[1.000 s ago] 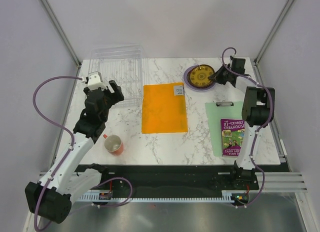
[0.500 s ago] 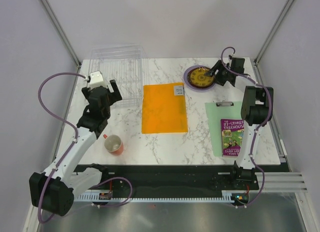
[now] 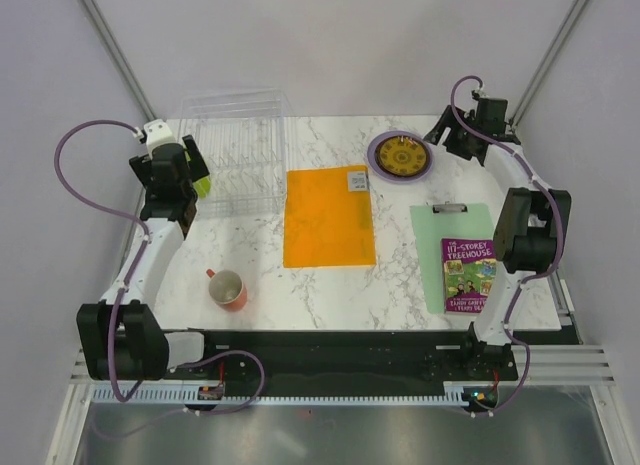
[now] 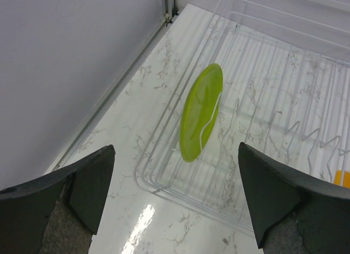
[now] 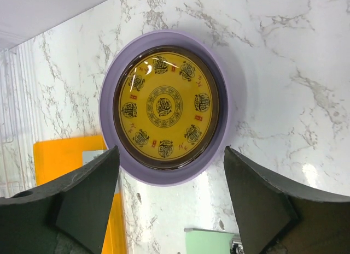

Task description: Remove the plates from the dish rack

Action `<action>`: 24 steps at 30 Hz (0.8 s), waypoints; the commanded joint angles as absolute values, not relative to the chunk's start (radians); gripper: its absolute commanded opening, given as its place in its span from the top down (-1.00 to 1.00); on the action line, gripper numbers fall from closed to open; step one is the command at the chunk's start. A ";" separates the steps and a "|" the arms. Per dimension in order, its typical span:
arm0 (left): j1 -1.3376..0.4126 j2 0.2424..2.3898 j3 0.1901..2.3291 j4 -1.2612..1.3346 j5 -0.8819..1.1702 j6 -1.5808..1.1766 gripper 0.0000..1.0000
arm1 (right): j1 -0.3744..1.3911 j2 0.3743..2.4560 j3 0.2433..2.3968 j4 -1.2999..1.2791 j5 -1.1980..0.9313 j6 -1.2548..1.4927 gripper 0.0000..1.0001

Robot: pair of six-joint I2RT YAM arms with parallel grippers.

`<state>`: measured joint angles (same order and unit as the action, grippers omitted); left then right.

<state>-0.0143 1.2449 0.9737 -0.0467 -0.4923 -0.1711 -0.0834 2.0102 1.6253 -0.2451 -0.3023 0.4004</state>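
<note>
A lime green plate (image 4: 201,113) stands on edge in the clear dish rack (image 4: 284,101), near its left end. My left gripper (image 4: 175,155) hangs open above and in front of it, nothing between its fingers. From above, that gripper (image 3: 183,177) is at the rack's (image 3: 240,145) left side, hiding most of the green plate (image 3: 204,186). At the back right, a yellow patterned plate (image 5: 165,106) lies stacked on a large lavender plate (image 5: 109,109), with a dark rim showing between them. My right gripper (image 5: 170,153) is open above the table, just right of the stack, touching nothing.
An orange folder (image 3: 328,217) lies in the middle of the marble table, just right of the rack. A red mug (image 3: 228,289) stands near the front left. A green clipboard (image 3: 432,235) with a purple book (image 3: 468,275) on it lies at the right.
The right gripper opened, let go of the yellow plate and drew back to the right. The left arm swung left and back to the rack's left end, its jaws opening wider.
</note>
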 commanded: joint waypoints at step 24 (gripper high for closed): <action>0.101 1.739 1.262 0.066 -0.319 -0.138 -0.31 | -0.077 1.713 1.252 -0.189 -0.334 0.353 -0.61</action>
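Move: The green plate, standing in the left end of the dish rack, is about 14 cm ahead of the left hand, 3 cm to its left and 13 cm below it. The rack's middle is some 9 cm to the plate's right and 4 cm farther out; the mug is roughly 14 cm behind the left hand and 3 cm to its right, near table height. From the right hand the green plate lies some 60 cm to the left, 3 cm back and 5 cm lower. Forward and down, drifting slightly left, the left hand travels about 12 cm towards the green plate, tipping its fingers some 10 degrees further down. Its wide-open fingers narrow by about a third in the later half, staying open above the plate with no visible contact. The right hand, empty and open, draws back about 9 cm, away from the stacked plates. ##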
